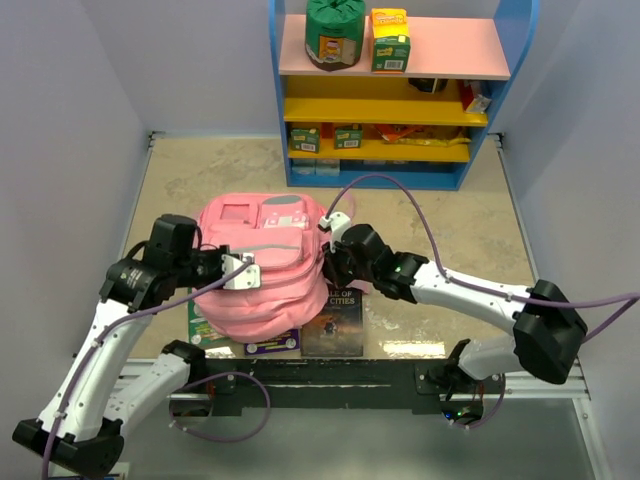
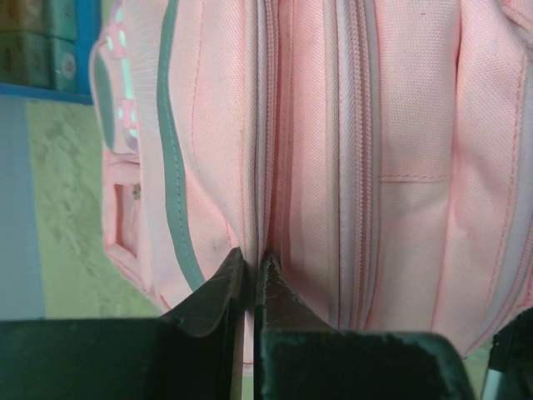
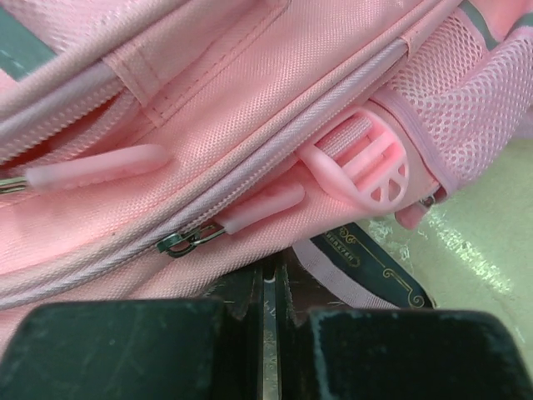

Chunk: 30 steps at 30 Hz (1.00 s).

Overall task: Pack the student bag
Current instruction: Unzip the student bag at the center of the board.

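Observation:
The pink student bag lies in the middle of the table on top of some books. My left gripper is at its left side. In the left wrist view this gripper is shut, its tips nipping the bag right at a zip seam. My right gripper is at the bag's right side. Up close, the right gripper is shut with its tips pressed into the pink fabric, just below a zip slider and its pink pull tab.
A dark book, a green book and a purple-edged item stick out from under the bag. A blue and yellow shelf with boxes stands at the back. A pink buckle hangs at the bag's mesh pocket.

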Each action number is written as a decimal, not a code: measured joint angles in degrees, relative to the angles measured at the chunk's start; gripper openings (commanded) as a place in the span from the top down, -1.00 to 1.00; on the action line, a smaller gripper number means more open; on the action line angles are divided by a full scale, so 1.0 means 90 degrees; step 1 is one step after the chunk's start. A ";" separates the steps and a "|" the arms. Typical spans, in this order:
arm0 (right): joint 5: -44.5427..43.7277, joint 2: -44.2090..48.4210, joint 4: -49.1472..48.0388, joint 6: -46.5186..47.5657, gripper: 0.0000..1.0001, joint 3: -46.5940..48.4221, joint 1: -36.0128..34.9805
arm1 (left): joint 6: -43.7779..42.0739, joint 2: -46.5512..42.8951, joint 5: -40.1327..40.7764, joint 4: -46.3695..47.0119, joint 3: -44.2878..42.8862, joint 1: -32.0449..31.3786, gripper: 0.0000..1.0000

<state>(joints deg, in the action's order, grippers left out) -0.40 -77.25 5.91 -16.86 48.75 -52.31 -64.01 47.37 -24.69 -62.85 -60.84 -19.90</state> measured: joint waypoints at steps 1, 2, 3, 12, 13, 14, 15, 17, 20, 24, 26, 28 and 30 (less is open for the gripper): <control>-0.0002 -0.0034 -0.0019 0.0092 1.00 -0.0002 0.0015 | 0.0066 -0.0083 0.0012 0.0046 0.0177 0.0000 1.00; 0.0010 -0.0041 -0.0056 0.0194 1.00 -0.0027 0.0017 | 0.0153 -0.0187 0.0044 0.0126 0.0420 0.0000 1.00; 0.0012 -0.0015 -0.0119 0.0291 1.00 -0.0078 0.0024 | 0.0243 -0.0262 0.0087 0.0221 0.0651 -0.0002 1.00; 0.0175 0.1027 -0.0304 0.0500 1.00 -0.0952 0.0046 | 0.1739 0.0216 0.0784 0.1853 0.1583 -0.0053 1.00; 0.0168 0.1103 -0.0274 0.0495 1.00 -0.0959 -0.0002 | 0.2025 0.0338 0.0852 0.2106 0.1583 -0.0058 1.00; 0.0163 0.1151 -0.0260 0.0476 1.00 -0.0959 -0.0066 | 0.2249 0.0406 0.0928 0.2295 0.1583 -0.0058 1.00; 0.0148 0.1188 -0.0236 0.0452 1.00 -0.0959 -0.0141 | 0.2416 0.0444 0.0986 0.2424 0.1583 -0.0058 1.00; 0.0097 0.1234 -0.0143 0.0396 1.00 -0.0959 -0.0379 | 0.2856 0.0481 0.1117 0.2652 0.1576 -0.0058 1.00; -0.0027 0.1149 0.0036 0.0265 1.00 -0.0959 -0.0663 | 0.3436 0.0483 0.1175 0.2793 0.1496 -0.0061 1.00; -0.0221 0.0743 0.0134 0.0087 1.00 -0.0957 -0.0809 | 0.4073 0.0483 0.1081 0.2856 0.1268 -0.0119 1.00; -0.0469 0.0624 0.0223 -0.0012 1.00 -0.0942 -0.0835 | 0.4388 0.0483 0.1025 0.2827 0.1156 -0.0170 1.00; -0.0835 0.0580 0.0442 -0.0114 1.00 -0.0848 -0.0865 | 0.4694 0.0459 0.0971 0.2820 0.1073 -0.0219 1.00; -0.1299 0.0515 0.0772 -0.0284 1.00 -0.0617 -0.0882 | 0.4957 0.0376 0.1020 0.2824 0.1069 -0.0257 1.00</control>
<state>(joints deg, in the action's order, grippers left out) -12.10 -72.62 12.86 -19.42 43.20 -60.25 -19.40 50.76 -15.51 -37.43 -51.22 -22.22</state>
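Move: Both hands already hold the student bag, its middle about 6 cm right of the left hand, 3 cm ahead and some 12 cm below; for the right hand it lies roughly 13 cm left, 1 ahead and 4 lower. A zip pull is about 3 cm left of the right fingertips and 2 above, level ahead. The dark book sits 12 cm back from the right hand, neither left nor right, on the table. From the left hand the purple book is 10 cm back, 8 right, well below. Keeping its pinch on the bag's upper left fabric, the left hand lowers that side about 6 cm, pushes forward about as far while twisting roughly 30 degrees counter-clockwise, then lifts again partway. The right hand, still shut at the bag's lower right side, draws back about 6 cm and rightward, dips, then eases forward a little. ##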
